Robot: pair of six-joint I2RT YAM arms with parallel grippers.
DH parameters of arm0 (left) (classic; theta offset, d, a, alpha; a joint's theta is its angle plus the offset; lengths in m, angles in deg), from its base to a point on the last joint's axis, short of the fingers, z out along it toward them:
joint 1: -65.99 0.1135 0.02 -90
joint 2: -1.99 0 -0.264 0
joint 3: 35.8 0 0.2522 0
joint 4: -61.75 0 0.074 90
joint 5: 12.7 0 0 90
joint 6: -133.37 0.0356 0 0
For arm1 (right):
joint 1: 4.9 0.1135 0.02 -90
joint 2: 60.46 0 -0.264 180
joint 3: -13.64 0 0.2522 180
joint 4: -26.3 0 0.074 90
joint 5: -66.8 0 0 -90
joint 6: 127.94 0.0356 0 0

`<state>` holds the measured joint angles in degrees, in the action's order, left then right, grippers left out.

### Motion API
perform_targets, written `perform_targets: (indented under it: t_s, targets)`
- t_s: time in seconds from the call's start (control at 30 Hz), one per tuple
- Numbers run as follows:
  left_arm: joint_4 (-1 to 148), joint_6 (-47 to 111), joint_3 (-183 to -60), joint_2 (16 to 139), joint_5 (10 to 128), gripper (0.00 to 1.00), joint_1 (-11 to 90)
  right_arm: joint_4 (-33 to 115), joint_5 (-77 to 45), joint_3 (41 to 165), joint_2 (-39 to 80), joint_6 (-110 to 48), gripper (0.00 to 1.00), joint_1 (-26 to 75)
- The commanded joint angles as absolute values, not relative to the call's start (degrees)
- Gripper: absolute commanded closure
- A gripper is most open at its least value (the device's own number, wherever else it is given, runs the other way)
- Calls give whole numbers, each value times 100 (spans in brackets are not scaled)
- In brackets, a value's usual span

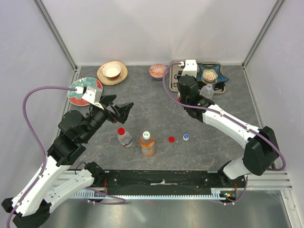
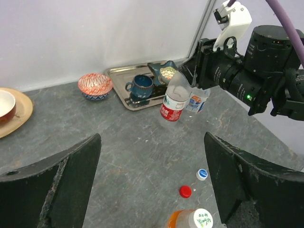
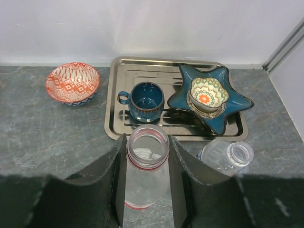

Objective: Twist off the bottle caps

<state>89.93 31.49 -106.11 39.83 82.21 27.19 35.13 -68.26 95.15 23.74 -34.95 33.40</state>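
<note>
My right gripper [image 3: 147, 159] is shut on the neck of a clear, uncapped bottle with a red label [image 3: 147, 148] [image 2: 173, 102], which is held in the air before the tray. A second uncapped clear bottle [image 3: 229, 155] [image 1: 207, 90] with a blue label stands just to its right. A red cap [image 1: 171, 139] and a blue cap [image 1: 186, 137] lie loose mid-table. Near the front stand a clear bottle with a red cap [image 1: 124, 137] and an orange bottle with a white cap [image 1: 147, 144]. My left gripper [image 1: 119, 109] [image 2: 152, 185] hangs open above and behind them, with nothing between its fingers.
A metal tray [image 3: 124, 124] at the back right holds a blue mug [image 3: 146, 100] and a star-shaped blue dish [image 3: 209, 97]. A red patterned bowl [image 3: 72, 81] sits left of it. A wooden plate with a white bowl [image 1: 112, 72] and a patterned plate [image 1: 78, 93] lie back left.
</note>
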Motion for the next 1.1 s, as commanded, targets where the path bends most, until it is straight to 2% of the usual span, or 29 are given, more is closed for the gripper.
perform_targets:
  t_s: [0.0, 0.37, 0.6, 0.63, 0.7, 0.73, 0.83, 1.07]
  targets:
    - [9107, 3239, -10528, 3838, 8459, 5, 2724, 2829, -6899, 9367, 2610, -3232, 100, 3088]
    - [9125, 3327, -10379, 3846, 8521, 5, 2724, 2608, -7128, 9508, 3322, -3214, 100, 2824]
    - [9125, 3344, -10387, 3926, 8477, 5, 2724, 3011, -6864, 9595, 3490, -3003, 100, 2745]
    - [9125, 3361, -10387, 3926, 8477, 5, 2724, 3082, -6829, 9665, 3499, -2985, 92, 2736]
    - [9125, 3370, -10396, 3917, 8486, 5, 2724, 3214, -6715, 9692, 3499, -2959, 83, 2718]
    - [9134, 3388, -10396, 3917, 8495, 5, 2724, 3241, -6680, 9727, 3481, -2950, 74, 2718]
    - [9125, 3379, -10405, 3917, 8486, 5, 2724, 3373, -6653, 9780, 3446, -2880, 66, 2718]
    - [9116, 3370, -10387, 3908, 8433, 5, 2724, 3601, -6635, 9824, 3332, -2774, 57, 2718]
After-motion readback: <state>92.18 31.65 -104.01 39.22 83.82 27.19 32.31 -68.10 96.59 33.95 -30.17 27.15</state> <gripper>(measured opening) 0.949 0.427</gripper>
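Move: The right hand already holds the uncapped red-labelled bottle; its spot on the table is about 5 cm ahead, 3 cm right and 21 cm below. The uncapped blue-labelled bottle stands some 9 cm right of that spot. The mug on the tray lies roughly 10 cm beyond the spot. From the idle left hand, the spot is around 25 cm ahead, 24 cm right and 31 cm below. The right hand lowers the still-gripped red-labelled bottle about 6 cm, reaching 5 cm forward, down to the table. ##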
